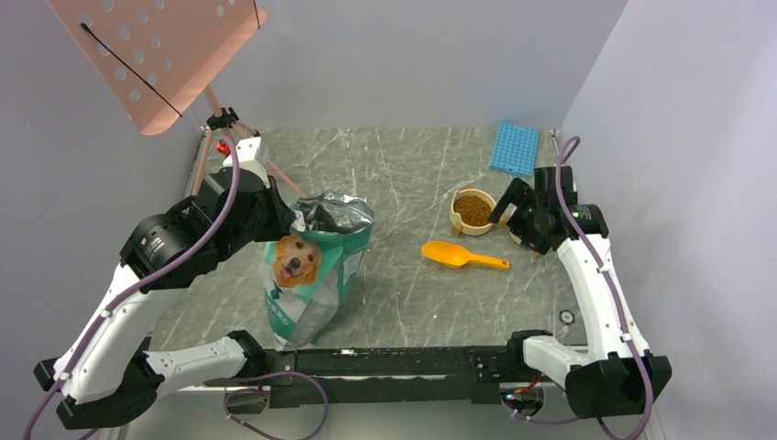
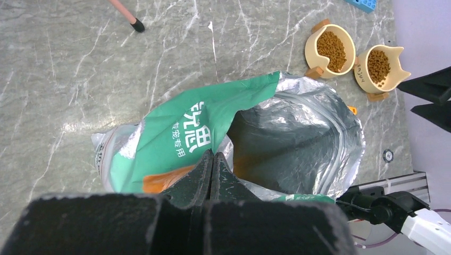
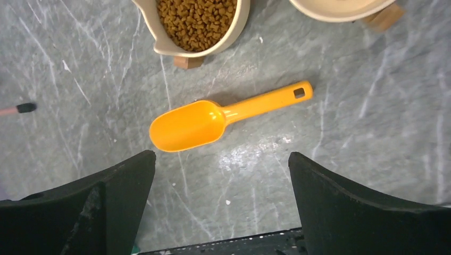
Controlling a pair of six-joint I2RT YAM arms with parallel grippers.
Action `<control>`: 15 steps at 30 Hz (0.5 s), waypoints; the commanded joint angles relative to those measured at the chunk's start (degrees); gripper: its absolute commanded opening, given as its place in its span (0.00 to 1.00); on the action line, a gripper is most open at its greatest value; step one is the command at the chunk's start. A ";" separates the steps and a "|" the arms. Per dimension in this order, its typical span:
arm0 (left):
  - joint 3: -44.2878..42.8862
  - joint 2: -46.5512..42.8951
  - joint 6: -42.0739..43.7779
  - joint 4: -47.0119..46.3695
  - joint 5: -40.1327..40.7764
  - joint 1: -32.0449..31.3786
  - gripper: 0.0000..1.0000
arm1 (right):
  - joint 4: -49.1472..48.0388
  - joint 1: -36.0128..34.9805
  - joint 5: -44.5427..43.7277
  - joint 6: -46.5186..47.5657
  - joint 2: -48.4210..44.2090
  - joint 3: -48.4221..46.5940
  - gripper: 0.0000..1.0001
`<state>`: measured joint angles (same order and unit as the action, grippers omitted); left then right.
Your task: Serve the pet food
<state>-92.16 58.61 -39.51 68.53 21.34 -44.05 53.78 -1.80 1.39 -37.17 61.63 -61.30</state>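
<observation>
The pet food (image 1: 474,209) is brown kibble in a cream bowl (image 1: 455,220) at the right middle. The left wrist view shows kibble in two cream bowls (image 2: 331,50) (image 2: 378,65). The right wrist view shows kibble (image 3: 195,18) in one bowl. A green-silver dog-picture bag (image 1: 316,266) stands open, its silver inside (image 2: 298,138) showing no kibble. My left gripper (image 1: 291,220) (image 2: 213,156) is shut on the bag's top rim. An empty orange scoop (image 1: 463,256) (image 3: 213,119) lies flat on the table. My right gripper (image 1: 509,206) (image 3: 222,155) is open and empty above the table, close to the scoop.
A blue rack (image 1: 514,148) lies at the back right. A pink perforated board (image 1: 156,55) on a stand leans at the back left, its leg tip (image 2: 137,24) on the table. A black rail (image 1: 394,362) runs along the near edge.
</observation>
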 commanded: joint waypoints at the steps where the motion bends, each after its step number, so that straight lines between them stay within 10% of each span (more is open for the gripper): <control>1: 0.20 -0.32 -0.34 1.87 -0.86 0.20 0.00 | 10.36 -6.60 -12.90 1.43 2.26 -8.92 1.00; 15: 2.33 -4.08 0.48 -0.51 -5.32 0.21 0.00 | -15.76 -42.89 10.59 12.55 22.54 -37.00 0.98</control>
<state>-90.52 56.25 -39.64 67.64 18.76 -43.90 47.09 -40.05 6.52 -26.96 79.35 -87.72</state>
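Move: For the open, empty right hand, the pet food bag's right rim is about 29 cm left, 6 cm back and 10 cm higher. The scoop lies some 8 cm ahead, 5 cm left and 16 cm below it; the full bowl is about 20 cm ahead, 4 cm left, 15 cm below. For the left hand, still pinching the bag's opposite rim, that right rim is 13 cm right, about level, 4 cm lower. The open right hand sweeps about 23 cm left towards the bag, rising some 10 cm and turning counter-clockwise. ##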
